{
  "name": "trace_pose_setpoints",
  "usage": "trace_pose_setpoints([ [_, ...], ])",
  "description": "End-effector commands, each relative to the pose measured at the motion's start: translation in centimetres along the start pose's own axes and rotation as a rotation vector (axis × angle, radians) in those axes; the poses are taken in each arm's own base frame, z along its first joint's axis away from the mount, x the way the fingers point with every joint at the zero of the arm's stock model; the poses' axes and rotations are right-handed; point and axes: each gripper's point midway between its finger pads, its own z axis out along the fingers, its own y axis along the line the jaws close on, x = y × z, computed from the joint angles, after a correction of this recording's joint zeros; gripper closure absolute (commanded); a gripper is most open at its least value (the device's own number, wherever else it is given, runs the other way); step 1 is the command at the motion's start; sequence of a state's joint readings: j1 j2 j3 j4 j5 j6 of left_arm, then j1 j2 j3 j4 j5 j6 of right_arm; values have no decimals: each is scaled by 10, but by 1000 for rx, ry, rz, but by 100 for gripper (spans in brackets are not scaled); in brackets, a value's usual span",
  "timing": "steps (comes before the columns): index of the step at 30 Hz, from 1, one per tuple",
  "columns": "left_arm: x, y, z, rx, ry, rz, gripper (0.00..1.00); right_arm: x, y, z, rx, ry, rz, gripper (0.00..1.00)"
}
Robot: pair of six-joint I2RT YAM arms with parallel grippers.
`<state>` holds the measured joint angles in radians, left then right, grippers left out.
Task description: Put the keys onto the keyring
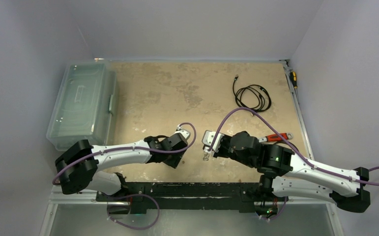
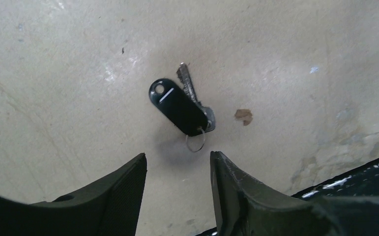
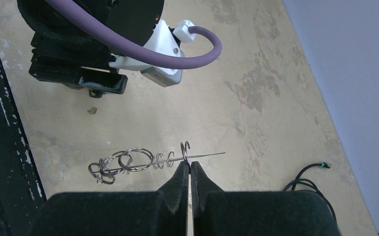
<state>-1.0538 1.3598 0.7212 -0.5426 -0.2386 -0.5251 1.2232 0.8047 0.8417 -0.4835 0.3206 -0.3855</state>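
The keys lie on the table in the left wrist view: a long black key tag and a plain silver key [image 2: 188, 84] beneath it, joined by a small split ring [image 2: 195, 142]. My left gripper [image 2: 177, 154] hangs open just short of that ring, with nothing between its fingers. The keyring [image 3: 128, 161] is a thin silvery wire loop seen edge-on, with small coils and several split rings on it. My right gripper [image 3: 187, 163] is shut on its wire and holds it above the table. The loop dangles at the fingertips in the top view [image 1: 206, 156].
A clear plastic box [image 1: 81, 103] stands at the left. A coiled black cable [image 1: 253, 96] lies at the back right, and a red-handled wrench [image 1: 276, 138] beside my right arm. The left arm's wrist [image 3: 103, 44] hangs close ahead of the keyring. The black front rail [image 3: 0, 147] is near.
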Motion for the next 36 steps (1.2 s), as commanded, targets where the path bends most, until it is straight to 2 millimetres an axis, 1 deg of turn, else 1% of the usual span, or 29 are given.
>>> trace_pose_setpoints([
  [1,-16,-20,8,83,-62,-58,53,-17,-5,-2,19,-70,26,100],
  [6,-19,-22,13,90,-80,-54,62,-17,-6,-2,20,-71,26,100],
  [12,-18,-20,15,76,-76,-53,70,-17,-6,-3,22,-73,27,100],
  [16,-14,-18,16,63,-66,-53,74,-17,-6,-3,21,-71,26,100],
  [23,-15,-13,18,37,-71,-50,76,-16,-5,-2,20,-69,25,100],
  [26,-14,-15,20,40,-70,-44,80,-16,-5,-2,20,-68,27,100],
  [30,-12,-13,24,27,-64,-38,82,-16,-5,-2,20,-70,27,100],
  [36,-17,-19,18,59,-83,-43,98,-16,-5,-1,19,-66,26,100],
])
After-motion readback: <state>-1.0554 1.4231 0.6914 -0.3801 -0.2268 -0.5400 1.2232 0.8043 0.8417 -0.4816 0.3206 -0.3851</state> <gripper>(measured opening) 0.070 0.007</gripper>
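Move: The bundle of keys with its black tag lies on the table just below my half-open left fingers, its middle about 3 cm ahead, 2 cm to the right and 2 cm down, its small wire ring at the near end. A brown scrap sits about 5 cm to my left hand's right, level with it. The keyring hangs some 14 cm right, 1 cm back and 17 cm higher. From my right hand the keys lie about 13 cm left, 1 cm ahead and 20 cm below. My left hand slips about 2.5 cm to the right to bring its fingertips over the wire ring, leaning only some 5 degrees, then sinks to about 1.5 cm below its start. Meanwhile the fingers close from half open to nearly shut, pinching the bundle at the tag's near, ring end. My right hand stays still and keeps its grip on the keyring. ##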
